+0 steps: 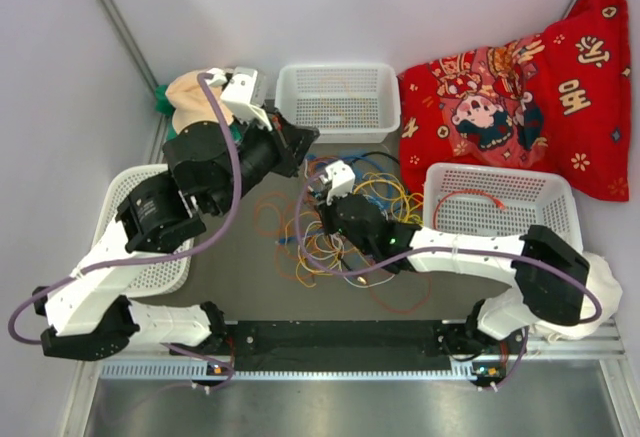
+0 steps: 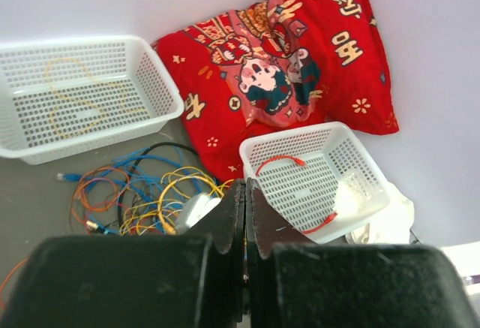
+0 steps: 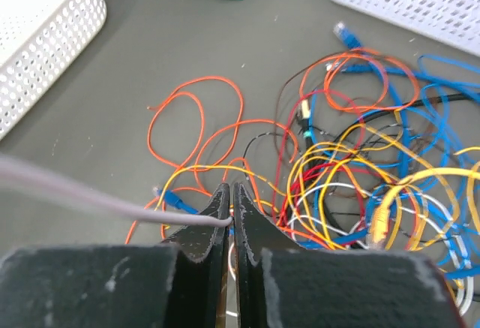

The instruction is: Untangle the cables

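Observation:
The cables (image 1: 305, 257) lie in a loose tangle of yellow, orange, blue, red, white and black at mid-table, also in the left wrist view (image 2: 142, 193) and the right wrist view (image 3: 360, 163). My right gripper (image 1: 322, 215) hangs low over the tangle's left side. Its fingers (image 3: 230, 187) are shut on a pale grey-white cord (image 3: 112, 200) that runs taut to the left. My left gripper (image 1: 305, 142) is raised behind the tangle, its fingers (image 2: 245, 182) pressed together with nothing clearly between them. One yellow cable (image 2: 71, 95) lies in the back basket. Red cables (image 2: 279, 160) lie in the right basket.
A white back basket (image 1: 338, 69), a right basket (image 1: 495, 170) and a left basket (image 1: 120, 192) ring the tangle. A red printed cushion (image 1: 520, 87) leans at the back right. A green cloth (image 1: 160, 97) and a peach soft item (image 1: 185, 97) sit at the back left.

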Action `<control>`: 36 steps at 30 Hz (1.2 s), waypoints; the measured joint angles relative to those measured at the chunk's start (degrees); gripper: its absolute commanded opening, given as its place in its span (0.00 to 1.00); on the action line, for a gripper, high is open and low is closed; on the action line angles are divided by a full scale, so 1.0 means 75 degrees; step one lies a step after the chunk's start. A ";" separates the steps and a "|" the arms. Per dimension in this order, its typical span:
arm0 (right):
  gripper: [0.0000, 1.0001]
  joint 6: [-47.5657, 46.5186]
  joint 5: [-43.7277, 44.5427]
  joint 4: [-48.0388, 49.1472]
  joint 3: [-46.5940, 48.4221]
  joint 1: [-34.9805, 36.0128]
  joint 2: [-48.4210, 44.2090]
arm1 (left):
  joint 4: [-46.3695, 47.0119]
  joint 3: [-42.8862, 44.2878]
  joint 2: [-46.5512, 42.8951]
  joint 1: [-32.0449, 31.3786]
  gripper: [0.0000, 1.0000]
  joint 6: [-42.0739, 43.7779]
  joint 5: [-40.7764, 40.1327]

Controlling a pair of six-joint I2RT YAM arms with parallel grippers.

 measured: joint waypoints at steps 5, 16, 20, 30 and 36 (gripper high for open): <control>0.00 -0.0108 0.0175 -0.1186 0.0458 -0.0012 -0.0979 | 0.0020 -0.0694 -0.0731 0.0000 0.21 -0.0125 -0.0597; 0.00 -0.0641 0.0291 -0.5415 0.7035 -0.0020 -0.2174 | 0.0487 -0.3156 -0.2652 0.0003 0.99 -0.0743 -0.1958; 0.00 -0.0609 0.0300 -0.6499 0.8040 -0.0020 -0.2282 | 0.1049 -0.4013 -0.3156 0.0003 0.99 -0.0729 -0.2040; 0.00 -0.0268 0.0096 -0.8107 0.7927 -0.0020 -0.1746 | 0.4511 -0.6668 -0.4301 0.0006 0.99 -0.0274 -0.0248; 0.00 0.0012 -0.0114 -0.8443 0.7603 -0.0020 -0.1731 | 0.5896 -0.6662 -0.3532 0.0006 0.99 -0.0134 0.1163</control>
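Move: The right gripper has the white cable pinched low; that pinch point hangs about 31 cm below the left gripper and some 4 cm ahead of it, neither left nor right. From the right gripper, the cable tangle lies roughly 6 cm ahead, 10 cm right and 17 cm down, with the orange loop about 6 cm ahead, 9 cm left at the same depth. The right basket is some 46 cm to its right, 6 cm ahead and 15 cm down. Keep the right gripper shut on the white cable and pull it fast upward out of the tangle, nearly 40 cm, drifting right and a little back, then ease down about 10 cm. Meanwhile open the left gripper wide to let go of the cable, swing it left and down about 9 cm, then bring it back right, still open, towards the cable under the right gripper. ##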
